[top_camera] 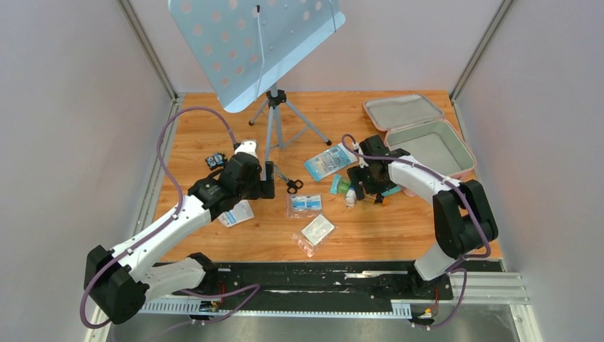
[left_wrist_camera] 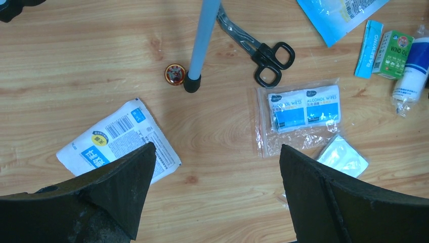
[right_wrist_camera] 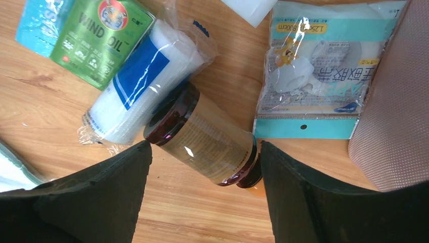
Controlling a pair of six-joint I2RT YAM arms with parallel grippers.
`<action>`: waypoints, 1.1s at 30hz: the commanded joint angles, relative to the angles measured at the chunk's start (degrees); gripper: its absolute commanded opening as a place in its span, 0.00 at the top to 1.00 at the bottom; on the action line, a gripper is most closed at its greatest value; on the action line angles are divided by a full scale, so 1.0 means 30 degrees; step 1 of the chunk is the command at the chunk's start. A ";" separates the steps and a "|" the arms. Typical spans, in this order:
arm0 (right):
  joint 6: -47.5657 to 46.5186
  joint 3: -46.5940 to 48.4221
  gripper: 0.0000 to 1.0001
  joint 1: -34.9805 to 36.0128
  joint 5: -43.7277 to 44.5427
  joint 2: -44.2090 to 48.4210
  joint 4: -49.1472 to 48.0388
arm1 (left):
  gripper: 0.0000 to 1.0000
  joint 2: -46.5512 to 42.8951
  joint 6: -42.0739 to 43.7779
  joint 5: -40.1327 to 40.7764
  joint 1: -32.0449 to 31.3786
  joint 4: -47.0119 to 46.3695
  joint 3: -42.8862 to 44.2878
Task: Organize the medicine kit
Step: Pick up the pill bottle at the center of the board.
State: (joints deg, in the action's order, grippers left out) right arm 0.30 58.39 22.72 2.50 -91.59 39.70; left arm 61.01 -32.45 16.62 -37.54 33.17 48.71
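Note:
The pink medicine kit (top_camera: 434,146) lies open at the back right, its grey lining bare; its pink wall (right_wrist_camera: 399,101) shows at the right edge of the right wrist view. My right gripper (right_wrist_camera: 205,145) is open just left of the kit. Its fingertips stand at either end of a dark amber bottle (right_wrist_camera: 205,126) that lies on its side on the wood. My left gripper (left_wrist_camera: 217,148) is open over bare wood. It hangs between a white-and-blue packet (left_wrist_camera: 114,136) and a bag of alcohol wipes (left_wrist_camera: 303,109).
A music stand (top_camera: 253,43) on a tripod (top_camera: 276,121) stands at the back; one leg (left_wrist_camera: 202,40) ends by a small round tin (left_wrist_camera: 174,74) and black scissors (left_wrist_camera: 263,53). A gauze roll (right_wrist_camera: 144,81), green Wind Oil box (right_wrist_camera: 101,38) and tape packet (right_wrist_camera: 318,71) lie by the bottle.

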 commanded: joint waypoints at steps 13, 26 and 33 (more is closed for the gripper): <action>0.1608 -0.0263 0.45 0.0366 -0.1426 -0.0154 0.0167 | 0.00 0.0532 0.0156 0.0101 -0.0086 -0.0456 0.0952; 0.2238 -0.0088 0.62 0.1054 -0.0908 -0.0516 0.0282 | 0.00 0.0989 0.0221 -0.0240 -0.0085 -0.0624 0.1249; 0.2498 0.0834 0.68 0.1040 -0.0863 0.2590 0.1076 | 0.00 0.1166 0.0297 -0.0297 -0.0092 -0.0584 0.1444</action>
State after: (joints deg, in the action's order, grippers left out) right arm 6.42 57.28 25.50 -0.51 -91.64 41.91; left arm 63.99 -32.16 15.59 -37.54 32.84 50.37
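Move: The brown pill bottle lies on its side almost directly under my open right hand, its middle about 2 cm below. The white bottle is roughly 6 cm to my right hand's left and 1 cm ahead, with the green box some 10 cm left and 3 cm ahead. The cotton swab bag lies around 6 cm ahead and 5 cm right. From my left hand the pill bottle is about 33 cm right, 4 cm ahead and 13 cm down. I draw my right hand back about 2.5 cm and to the left by some 2 cm while it sinks another 2 cm around the pill bottle, fingers still pointing steeply down. My fingers close from both sides until they pinch the bottle towards its orange-capped end, then I ease up about 1.5 cm with a firming grip. ##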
